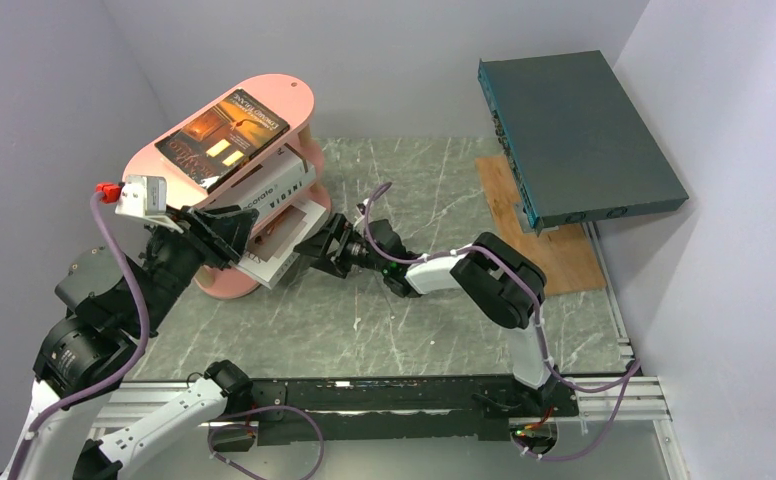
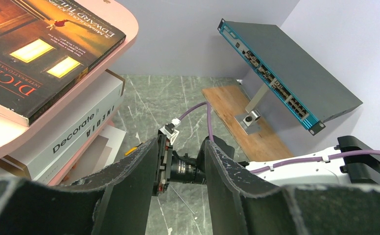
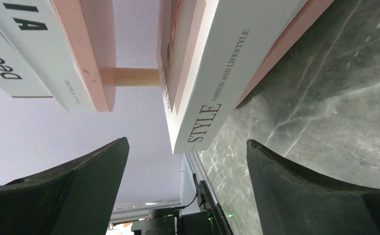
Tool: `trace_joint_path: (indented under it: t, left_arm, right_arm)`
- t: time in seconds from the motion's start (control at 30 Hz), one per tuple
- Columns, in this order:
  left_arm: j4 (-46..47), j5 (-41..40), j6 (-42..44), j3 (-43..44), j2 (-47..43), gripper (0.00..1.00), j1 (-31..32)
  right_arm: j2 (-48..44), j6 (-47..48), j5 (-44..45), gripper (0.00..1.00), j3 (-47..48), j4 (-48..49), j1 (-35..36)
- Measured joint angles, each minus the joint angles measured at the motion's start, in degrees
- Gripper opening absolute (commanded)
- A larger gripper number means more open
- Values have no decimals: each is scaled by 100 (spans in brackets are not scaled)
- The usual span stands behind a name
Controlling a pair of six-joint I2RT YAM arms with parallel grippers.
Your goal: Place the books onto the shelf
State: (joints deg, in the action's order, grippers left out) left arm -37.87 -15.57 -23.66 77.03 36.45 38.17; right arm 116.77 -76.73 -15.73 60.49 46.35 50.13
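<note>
The salmon-pink shelf [image 1: 294, 95] stands at the table's far left. A dark orange-brown book [image 1: 226, 135] lies on its top tier. On the middle tier rests a white "Decorate" book [image 1: 269, 188], and a white "Style" book [image 1: 282, 250] sticks out of the bottom tier. My left gripper [image 1: 244, 235] hovers in front of the shelf, open, with nothing between its fingers [image 2: 129, 176]. My right gripper [image 1: 304, 255] faces the bottom tier, open wide. In the right wrist view the Style book's [image 3: 212, 78] corner sits just ahead of its gripper [image 3: 187, 144], untouched.
A large dark teal flat box [image 1: 574, 135] sits tilted on a metal bracket over a brown wooden board [image 1: 549, 240] at the back right. Purple-grey walls close in the left, back and right. A black rail [image 1: 404, 395] runs along the near edge.
</note>
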Motion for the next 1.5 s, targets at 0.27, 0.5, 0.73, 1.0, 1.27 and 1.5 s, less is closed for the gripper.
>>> trace_joint_path:
  t: [0.27, 0.5, 0.73, 1.0, 1.27, 1.5]
  left_arm:
    - [33, 2, 2, -31, 2, 46, 0]
    - [33, 2, 22, -31, 2, 46, 0]
    - [33, 2, 24, -31, 2, 46, 0]
    - [31, -20, 24, -31, -7, 46, 0]
    - [31, -46, 24, -61, -92, 46, 0]
    - [-15, -85, 24, -81, -125, 46, 0]
  right_arm:
    - [103, 11, -385, 66, 94, 415, 111]
    - [494, 20, -531, 51, 542, 472, 166]
    - [828, 17, -588, 47, 931, 461, 190]
    - [994, 17, -584, 47, 1443, 341, 219]
    - [1300, 2, -551, 46, 1915, 295, 221]
    - [1303, 39, -538, 46, 1873, 358, 221]
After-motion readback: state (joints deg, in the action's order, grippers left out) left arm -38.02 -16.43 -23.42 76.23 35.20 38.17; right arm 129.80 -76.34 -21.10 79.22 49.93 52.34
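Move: The right hand, fingers wide open and pointing left, is just outside the STYLE book, which sticks out of the bottom shelf. The book's middle lies about 8 cm left, 6 cm ahead and 2 cm lower. The white book stack on the shelf above is some 11 cm left, 10 cm ahead and 10 cm up; the shelf's near post is about 22 cm left and 5 cm back. From the left hand the STYLE book is some 17 cm ahead, 2 cm left and 34 cm below. The right hand brings its lower fingertip onto the cover of the STYLE book at its outer near corner. First it eases back and up about 2 cm with the fingers narrowing to about half open, then it reaches left into the shelf, some 7 cm in all, coming forward again and ending a little higher. The fingertips tip up and swing towards the base by roughly 10 degrees. ##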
